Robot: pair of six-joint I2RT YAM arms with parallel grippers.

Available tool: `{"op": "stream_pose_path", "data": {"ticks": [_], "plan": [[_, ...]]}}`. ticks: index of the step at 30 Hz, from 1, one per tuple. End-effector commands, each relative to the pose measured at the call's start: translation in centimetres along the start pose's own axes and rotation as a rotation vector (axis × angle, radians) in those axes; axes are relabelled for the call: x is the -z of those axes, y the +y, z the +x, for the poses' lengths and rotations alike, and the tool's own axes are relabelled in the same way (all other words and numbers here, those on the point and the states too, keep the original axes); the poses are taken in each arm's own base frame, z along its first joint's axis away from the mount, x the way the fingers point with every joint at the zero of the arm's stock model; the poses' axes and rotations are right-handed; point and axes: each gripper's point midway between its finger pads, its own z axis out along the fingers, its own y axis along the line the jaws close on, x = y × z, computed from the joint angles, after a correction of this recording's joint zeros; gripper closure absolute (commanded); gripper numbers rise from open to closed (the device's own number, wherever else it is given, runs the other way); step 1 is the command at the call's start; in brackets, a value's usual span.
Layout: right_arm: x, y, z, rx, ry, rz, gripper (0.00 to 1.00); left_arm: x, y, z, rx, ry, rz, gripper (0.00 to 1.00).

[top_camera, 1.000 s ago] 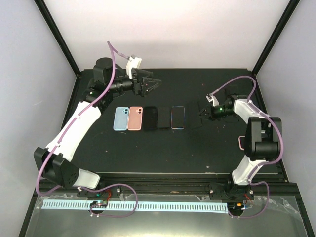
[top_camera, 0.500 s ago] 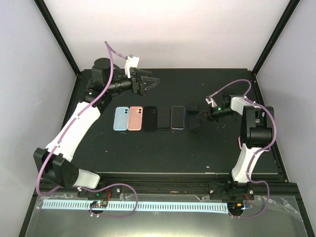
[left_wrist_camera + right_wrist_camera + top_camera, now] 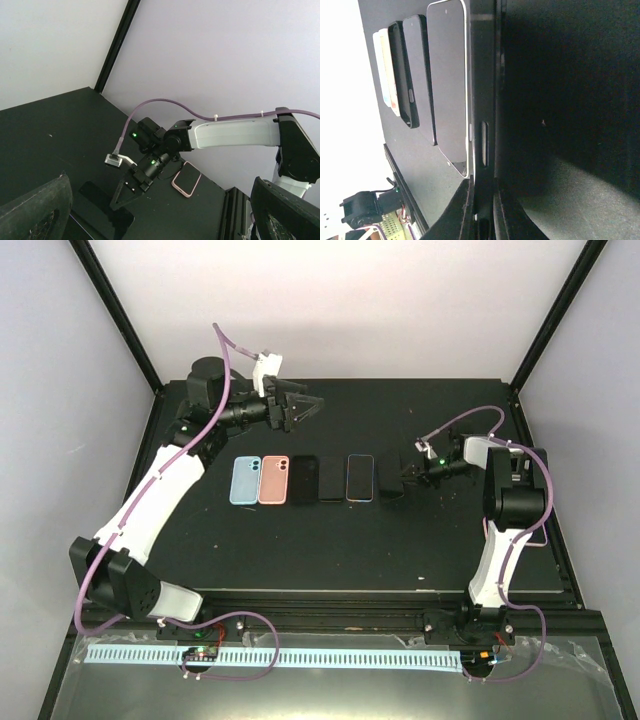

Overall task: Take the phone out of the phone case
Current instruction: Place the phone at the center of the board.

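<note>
My right gripper (image 3: 404, 478) is shut on the rim of a black phone, which is tipped over, nearly flat, at the right end of a row of handsets. The right wrist view shows that black phone running up from my right gripper (image 3: 482, 215), its side button facing the camera. Just left of it a phone (image 3: 360, 478) with a silver edge lies flat, screen up; the silver-edged phone (image 3: 447, 80) lies close beside the black phone. My left gripper (image 3: 297, 408) hangs open and empty above the back left of the table.
The row also holds a blue case (image 3: 244, 480), a salmon case (image 3: 273, 480) and two black handsets (image 3: 305, 480) (image 3: 331, 480). A pink-cased phone (image 3: 186, 179) lies near the right arm's base. Black frame posts stand at the table's back corners.
My right gripper has carried the black phone a little to the left, up against the silver-edged phone in the row, and the right arm has folded in. The left arm has barely moved.
</note>
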Motion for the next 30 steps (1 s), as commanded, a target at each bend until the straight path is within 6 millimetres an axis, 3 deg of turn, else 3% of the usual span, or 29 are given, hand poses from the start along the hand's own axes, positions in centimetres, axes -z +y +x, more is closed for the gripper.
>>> {"op": "stream_pose_path", "data": {"ticks": [1, 16, 20, 23, 30], "plan": [[0.5, 1.4, -1.4, 0.023, -0.034, -0.06, 0.94, -0.1, 0.3, -0.3, -0.005, -0.01, 0.013, 0.01], [0.1, 0.4, -1.9, -0.008, -0.045, -0.041, 0.92, -0.3, 0.6, -0.1, 0.008, -0.01, 0.007, 0.01], [0.0, 0.4, -1.8, -0.008, -0.043, -0.037, 0.83, -0.3, 0.8, 0.0, 0.011, -0.01, 0.005, 0.01], [0.2, 0.5, -1.8, -0.005, -0.044, -0.035, 0.71, -0.4, 0.9, 0.0, 0.017, -0.009, 0.004, 0.01], [0.7, 0.9, -1.8, 0.01, -0.054, -0.023, 0.57, -0.4, 1.0, 0.2, 0.033, -0.012, 0.007, 0.01]]}}
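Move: The right hand already pinches the dark held phone by its right long edge. The phone's middle lies about 4 cm to the left and 2 cm below, level fore and aft, at its spot at the end of the row. The silver-edged phone lies some 12 cm left and 3 cm below, the flat dark phone about 20 cm left, both level with the hand. From the left hand the held phone is roughly 20 cm right, 4 cm ahead and 37 cm below. Still pinching the phone's raised right edge, the right hand eases about 1 cm forward along the row and barely sinks. Then, almost at a standstill low over the board, the fingers open to a bit under half wide, loosening around that edge; the wrist hardly turns. ##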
